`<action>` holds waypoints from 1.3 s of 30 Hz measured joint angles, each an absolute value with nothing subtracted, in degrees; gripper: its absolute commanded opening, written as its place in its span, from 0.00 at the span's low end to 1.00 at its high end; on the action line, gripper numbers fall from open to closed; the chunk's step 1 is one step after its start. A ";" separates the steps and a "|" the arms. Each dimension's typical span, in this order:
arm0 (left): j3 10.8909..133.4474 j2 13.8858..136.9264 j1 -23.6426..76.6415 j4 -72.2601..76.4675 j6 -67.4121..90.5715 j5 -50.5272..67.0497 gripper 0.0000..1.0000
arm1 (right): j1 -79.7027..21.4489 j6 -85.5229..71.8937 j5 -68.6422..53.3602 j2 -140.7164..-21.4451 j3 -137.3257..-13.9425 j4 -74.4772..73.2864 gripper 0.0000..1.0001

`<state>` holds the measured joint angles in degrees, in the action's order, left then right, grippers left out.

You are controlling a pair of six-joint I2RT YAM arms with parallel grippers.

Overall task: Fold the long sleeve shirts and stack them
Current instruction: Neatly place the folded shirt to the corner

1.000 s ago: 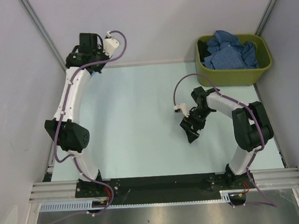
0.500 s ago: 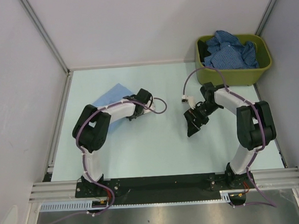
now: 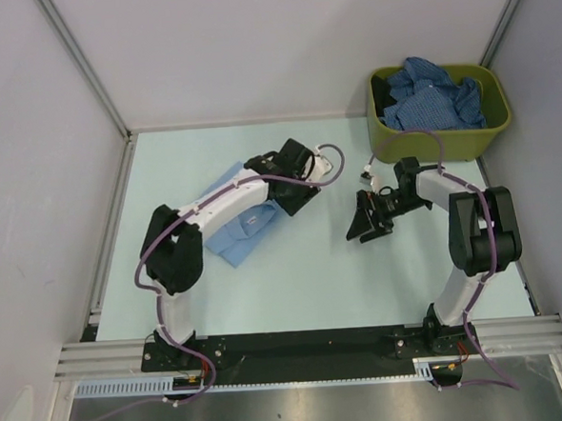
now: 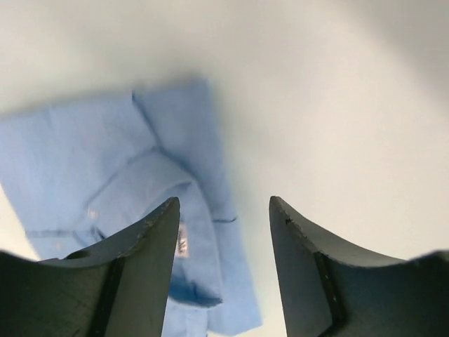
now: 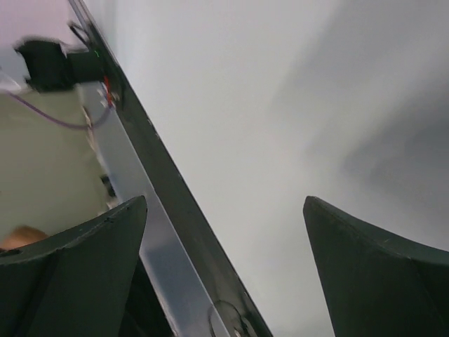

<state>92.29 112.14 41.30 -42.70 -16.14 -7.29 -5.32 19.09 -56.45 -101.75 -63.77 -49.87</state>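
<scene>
A plain light blue long sleeve shirt lies folded on the pale table, left of centre, with my left forearm crossing over it. The left wrist view shows its collar and label just under the fingers. My left gripper hovers at the shirt's right edge, open, nothing between its fingers. Darker blue patterned shirts are heaped in the olive-green bin at the back right. My right gripper hangs open over bare table, in front of the bin and holding nothing.
The bin stands against the back right corner. Grey walls with metal posts close in the left, back and right sides. A black rail and an aluminium frame run along the near edge by the arm bases.
My left arm swung from the back left corner to the table's middle, the light blue shirt now lies flat there, and the left gripper opened. The right gripper shifted slightly toward the bin.
</scene>
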 measured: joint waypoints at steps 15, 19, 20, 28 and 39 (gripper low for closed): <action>68.66 74.02 -0.47 -36.01 -12.23 29.39 0.85 | -29.95 -38.06 -46.81 -102.43 -48.40 15.44 1.00; 63.00 66.00 -0.01 -34.46 -10.90 31.68 0.85 | -33.74 -49.15 -40.62 -112.07 -53.39 26.02 1.00; 62.28 64.55 -0.08 -34.15 -10.52 31.77 0.85 | -34.09 -52.18 -40.07 -113.73 -54.00 28.82 1.00; 61.17 61.12 -2.13 -33.04 -8.95 31.73 0.85 | -37.78 -67.02 -31.16 -121.34 -55.79 46.02 0.92; 61.14 62.39 -2.94 -32.82 -7.35 31.42 0.84 | -38.81 -71.37 -24.71 -127.11 -59.46 46.78 0.04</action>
<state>61.14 62.39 -2.94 -32.82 -7.35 31.42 -38.81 -71.37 -24.71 -127.11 -59.46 46.78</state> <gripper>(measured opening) 0.843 0.284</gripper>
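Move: The folded shirt's middle lies about 33 cm to the right hand's left, 14 cm ahead and 6 cm below; its white collar label is some 28 cm left and 12 cm ahead. The left gripper stands between, roughly 17 cm left and 7 cm ahead of the right hand. From the left hand, the shirt's middle is about 14 cm left, 1 cm ahead and 6 cm down. Right hand sweeps 25 cm left, some forward, pinching the shirt's near-right edge; left hand clears up and left. ##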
